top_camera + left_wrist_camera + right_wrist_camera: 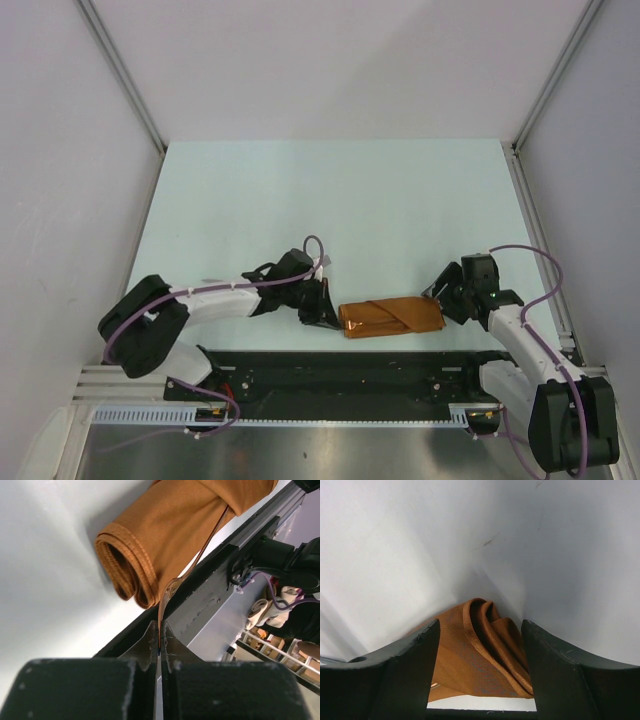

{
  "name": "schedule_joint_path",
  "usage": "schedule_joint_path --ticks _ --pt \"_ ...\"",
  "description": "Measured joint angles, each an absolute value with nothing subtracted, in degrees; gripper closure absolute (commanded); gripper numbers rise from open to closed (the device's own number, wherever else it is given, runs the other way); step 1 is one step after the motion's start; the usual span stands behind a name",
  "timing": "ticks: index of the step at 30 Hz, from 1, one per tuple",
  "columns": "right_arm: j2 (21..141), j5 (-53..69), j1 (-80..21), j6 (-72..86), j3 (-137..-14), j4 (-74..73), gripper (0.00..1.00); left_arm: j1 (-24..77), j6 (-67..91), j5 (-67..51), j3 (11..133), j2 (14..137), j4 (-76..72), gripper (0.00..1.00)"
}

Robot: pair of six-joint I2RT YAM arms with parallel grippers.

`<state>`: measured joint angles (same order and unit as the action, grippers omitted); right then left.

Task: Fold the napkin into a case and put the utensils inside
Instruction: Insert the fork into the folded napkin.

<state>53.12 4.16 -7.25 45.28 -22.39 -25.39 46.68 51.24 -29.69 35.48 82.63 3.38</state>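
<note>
The rust-orange napkin lies folded as a narrow case (390,317) near the table's front edge, between both arms. My left gripper (322,310) sits at the case's left end, where the rolled layers (130,560) show their open edge. This gripper (159,627) is shut on a thin utensil (170,590), seen edge-on and copper-tinted, which runs from the jaws up along the cloth. My right gripper (442,293) is open at the case's right end. Its fingers (415,655) stand on either side of the folded corner (485,645) without pressing it.
A black rail (330,365) runs along the table's near edge just below the case, and the left wrist view shows it as a grey metal frame (210,600). White walls enclose the pale table (330,200) on three sides.
</note>
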Motion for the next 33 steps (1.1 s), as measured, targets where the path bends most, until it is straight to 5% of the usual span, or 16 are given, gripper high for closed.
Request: schedule_joint_path --ticks 27,29,30,33 --pt "53.1 5.5 -7.6 45.5 -21.5 -23.3 0.31 50.5 57.2 -30.4 39.9 93.9 -5.9 0.99" --pt "53.1 5.5 -7.6 45.5 -21.5 -23.3 0.31 50.6 57.5 -30.4 40.0 94.6 -6.3 0.89" --pt "53.1 5.5 -7.6 45.4 -21.5 -23.3 0.31 50.6 57.5 -30.4 40.1 94.7 -6.3 0.75" --pt "53.1 5.5 -7.6 45.3 -21.5 -23.3 0.3 50.7 56.9 -30.2 40.3 94.6 -5.7 0.55"
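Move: The fork, held by its tines in the left fingers, points its handle to the right, the end already tucked under the napkin's diagonal flap. That flap's mouth is about 13 cm to the right of the left hand, 1 cm ahead and 2 cm lower; the napkin's left end is 2 cm right and 2 cm ahead. From the right hand, open around the napkin's right end, the mouth lies some 9 cm left, 3 cm back and 2 cm below. The fork is slid handle first, deeper under the napkin's flap, by the left hand travelling about 4.5 cm to the right and sinking about 1.5 cm along the way, mostly late. The hand then stops and its fingers begin to part around the tines, low over the napkin's left part. The wrist hardly turns. ##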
